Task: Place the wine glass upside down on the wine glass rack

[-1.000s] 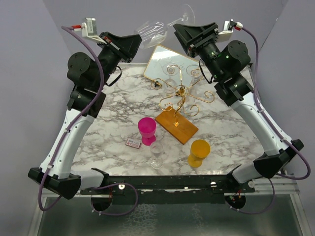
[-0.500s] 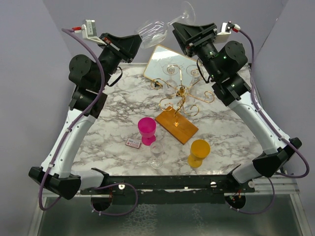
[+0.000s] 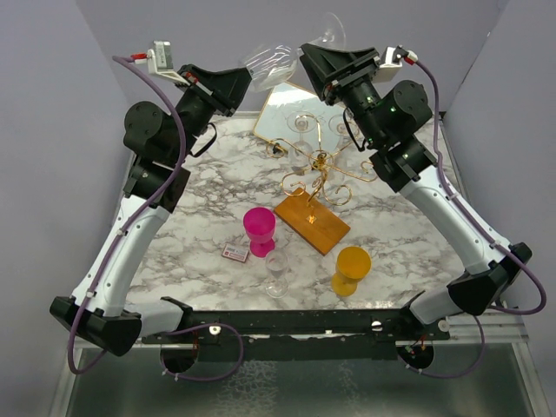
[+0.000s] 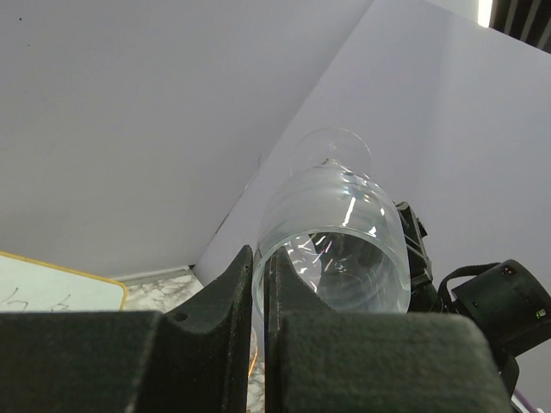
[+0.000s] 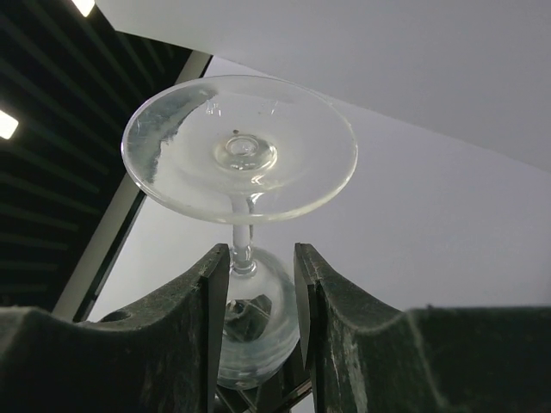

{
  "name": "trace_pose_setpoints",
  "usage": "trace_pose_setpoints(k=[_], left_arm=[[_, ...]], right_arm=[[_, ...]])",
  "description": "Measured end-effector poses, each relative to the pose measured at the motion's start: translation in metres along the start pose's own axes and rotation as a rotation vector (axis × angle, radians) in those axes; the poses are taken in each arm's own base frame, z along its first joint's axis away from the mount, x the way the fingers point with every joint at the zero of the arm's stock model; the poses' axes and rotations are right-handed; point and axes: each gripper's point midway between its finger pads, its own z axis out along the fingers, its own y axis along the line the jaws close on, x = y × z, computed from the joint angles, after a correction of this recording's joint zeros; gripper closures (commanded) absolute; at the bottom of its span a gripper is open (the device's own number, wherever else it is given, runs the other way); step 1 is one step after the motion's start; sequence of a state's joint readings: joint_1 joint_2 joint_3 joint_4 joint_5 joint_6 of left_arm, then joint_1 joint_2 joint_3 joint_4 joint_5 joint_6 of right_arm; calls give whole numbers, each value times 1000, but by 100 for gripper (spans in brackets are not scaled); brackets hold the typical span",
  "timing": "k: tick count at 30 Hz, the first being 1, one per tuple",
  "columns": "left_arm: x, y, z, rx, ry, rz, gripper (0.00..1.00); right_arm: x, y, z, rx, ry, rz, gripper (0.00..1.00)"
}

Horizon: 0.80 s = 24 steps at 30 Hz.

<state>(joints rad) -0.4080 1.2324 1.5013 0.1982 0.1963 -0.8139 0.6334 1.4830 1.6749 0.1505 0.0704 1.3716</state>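
Note:
The clear wine glass (image 3: 276, 59) is held high over the table's back edge, lying nearly sideways with its foot (image 3: 328, 30) toward the right arm. My left gripper (image 3: 248, 80) is shut on the bowl's rim, one finger inside and one outside the wall (image 4: 336, 249). My right gripper (image 3: 306, 54) stands open with the stem (image 5: 243, 241) between its fingers, close to the left finger and apart from the right one; the foot (image 5: 241, 151) sits just beyond the tips. The gold wire wine glass rack (image 3: 320, 169) stands below on its wooden base (image 3: 313, 223).
A gold-framed mirror (image 3: 291, 104) leans at the back, with clear glasses (image 3: 301, 126) in front of it. A pink cup (image 3: 259, 228), a small clear glass (image 3: 277, 271), a yellow cup (image 3: 352, 268) and a small card (image 3: 234, 253) sit on the marble top near the front.
My right gripper has moved left onto the glass's stem and its jaws have narrowed. The left gripper has barely moved, still gripping the rim.

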Motion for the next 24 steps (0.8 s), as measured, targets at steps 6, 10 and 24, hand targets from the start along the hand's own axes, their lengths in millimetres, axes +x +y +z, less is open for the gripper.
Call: trace_pose_setpoints(k=[6, 10, 24], left_arm=[[1, -3, -1, 14, 6, -7, 100], [1, -6, -1, 24, 11, -13, 100], [6, -4, -4, 25, 20, -27, 66]], right_arm=[[0, 14, 5, -30, -1, 20, 64], [3, 19, 10, -43, 2, 28, 65], [7, 13, 18, -40, 3, 23, 99]])
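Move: Just beyond the right hand's half-open fingers is the wine glass's stem, some 2 cm to its left, 2 cm higher and 1 cm ahead. From the left hand, which grips the bowl's rim, the stem lies about 10 cm right, 5 cm forward and 3 cm up. The rack's middle is roughly 10 cm back, 3 cm right and 30 cm below the right hand; the whiteboard lies about 16 cm ahead, 2 cm right and 42 cm lower. Rising about 2 cm first, the right hand then slides some 1.5 cm left towards the wine glass's stem, stops, and shuts its fingers from about a third open, pinching the stem just behind the foot. The left hand stays nearly in place with its fingers at the bowl's rim, only beginning to loosen at the very end. ##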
